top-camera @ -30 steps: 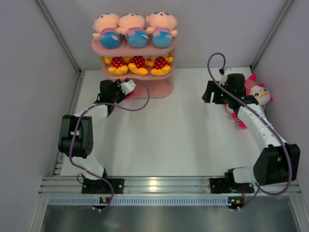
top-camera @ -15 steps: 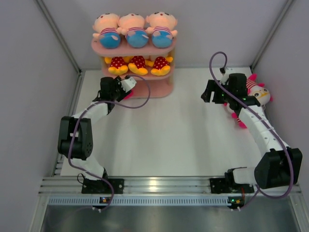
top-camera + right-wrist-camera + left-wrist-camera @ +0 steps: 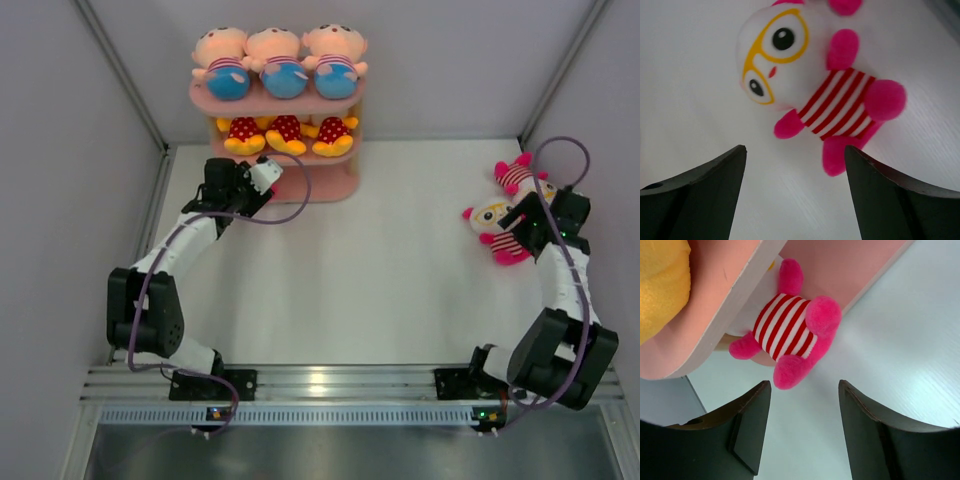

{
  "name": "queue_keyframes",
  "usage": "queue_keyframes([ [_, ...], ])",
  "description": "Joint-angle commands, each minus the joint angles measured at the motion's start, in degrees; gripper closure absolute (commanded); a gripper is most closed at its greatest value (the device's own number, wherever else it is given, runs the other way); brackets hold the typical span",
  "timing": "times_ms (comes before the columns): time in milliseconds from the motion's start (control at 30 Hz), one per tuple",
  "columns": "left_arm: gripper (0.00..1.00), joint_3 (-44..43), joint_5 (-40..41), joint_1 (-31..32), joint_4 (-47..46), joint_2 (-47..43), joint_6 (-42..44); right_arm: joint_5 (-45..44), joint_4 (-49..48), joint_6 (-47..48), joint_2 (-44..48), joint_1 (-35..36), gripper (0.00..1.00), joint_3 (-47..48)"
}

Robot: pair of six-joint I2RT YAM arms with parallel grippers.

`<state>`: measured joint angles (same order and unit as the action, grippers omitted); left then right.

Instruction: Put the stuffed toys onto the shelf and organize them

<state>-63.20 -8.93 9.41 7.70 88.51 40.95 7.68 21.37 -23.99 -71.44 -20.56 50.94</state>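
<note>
The pink shelf (image 3: 275, 103) stands at the back with three peach-headed stuffed toys (image 3: 284, 62) on its top board and three yellow-orange red-dotted ones (image 3: 286, 135) on the middle board. A pink-striped toy (image 3: 790, 332) lies on the bottom board (image 3: 850, 265), under the middle board (image 3: 730, 305). My left gripper (image 3: 804, 385) is open just short of that toy's foot, holding nothing; from above it (image 3: 255, 190) sits at the shelf's lower left. On the table at the right lie a white-faced toy (image 3: 810, 85) (image 3: 495, 228) and another (image 3: 518, 175). My right gripper (image 3: 795, 148) (image 3: 522, 218) hovers open over the nearer one.
Grey walls close in the white table (image 3: 380, 280) on the left, back and right. The right wall runs close behind the two toys on the table. A purple cable (image 3: 565, 150) loops above the right wrist.
My right arm has swung further out to the right, uncovering the two toys there. My left arm has drawn back and up a little from the shelf.
</note>
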Motion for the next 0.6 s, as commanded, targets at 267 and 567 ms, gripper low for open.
queue_keyframes([
  [267,0.38,-2.1,0.8,3.9,15.3,-10.5,-4.4,-7.1,-0.8,-5.5,10.5,-12.3,0.2,-5.8],
  [567,0.38,1.7,1.3,5.2,22.1,-18.3,-6.8,2.5,-13.0,-6.0,-1.7,-13.4,0.23,-8.2],
])
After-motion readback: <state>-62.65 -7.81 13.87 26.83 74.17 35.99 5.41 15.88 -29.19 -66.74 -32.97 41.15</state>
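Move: For the right hand, the nearer striped toy on the table lies about 5 cm ahead, 2 cm to the right and 10 cm below. The second striped toy is about 8 cm further right and 12 cm beyond that one. For the left hand, the striped toy already on the bottom shelf is some 10 cm straight ahead and 6 cm below, and the right hand's toy is roughly 65 cm to the right, 7 cm back and 12 cm below. The right hand, open and empty, finishes its swing with about 6 cm more to the right, then draws back some 6 cm and turns nearly 20 degrees clockwise; at the end it sinks about 3 cm and starts forward again, so that the nearer striped toy lies ahead and to the left of its fingers, still untouched. Meanwhile the left hand backs about 8 cm away from the toy on the bottom shelf, rising 3 cm and tipping slightly down with its fingers still open. ##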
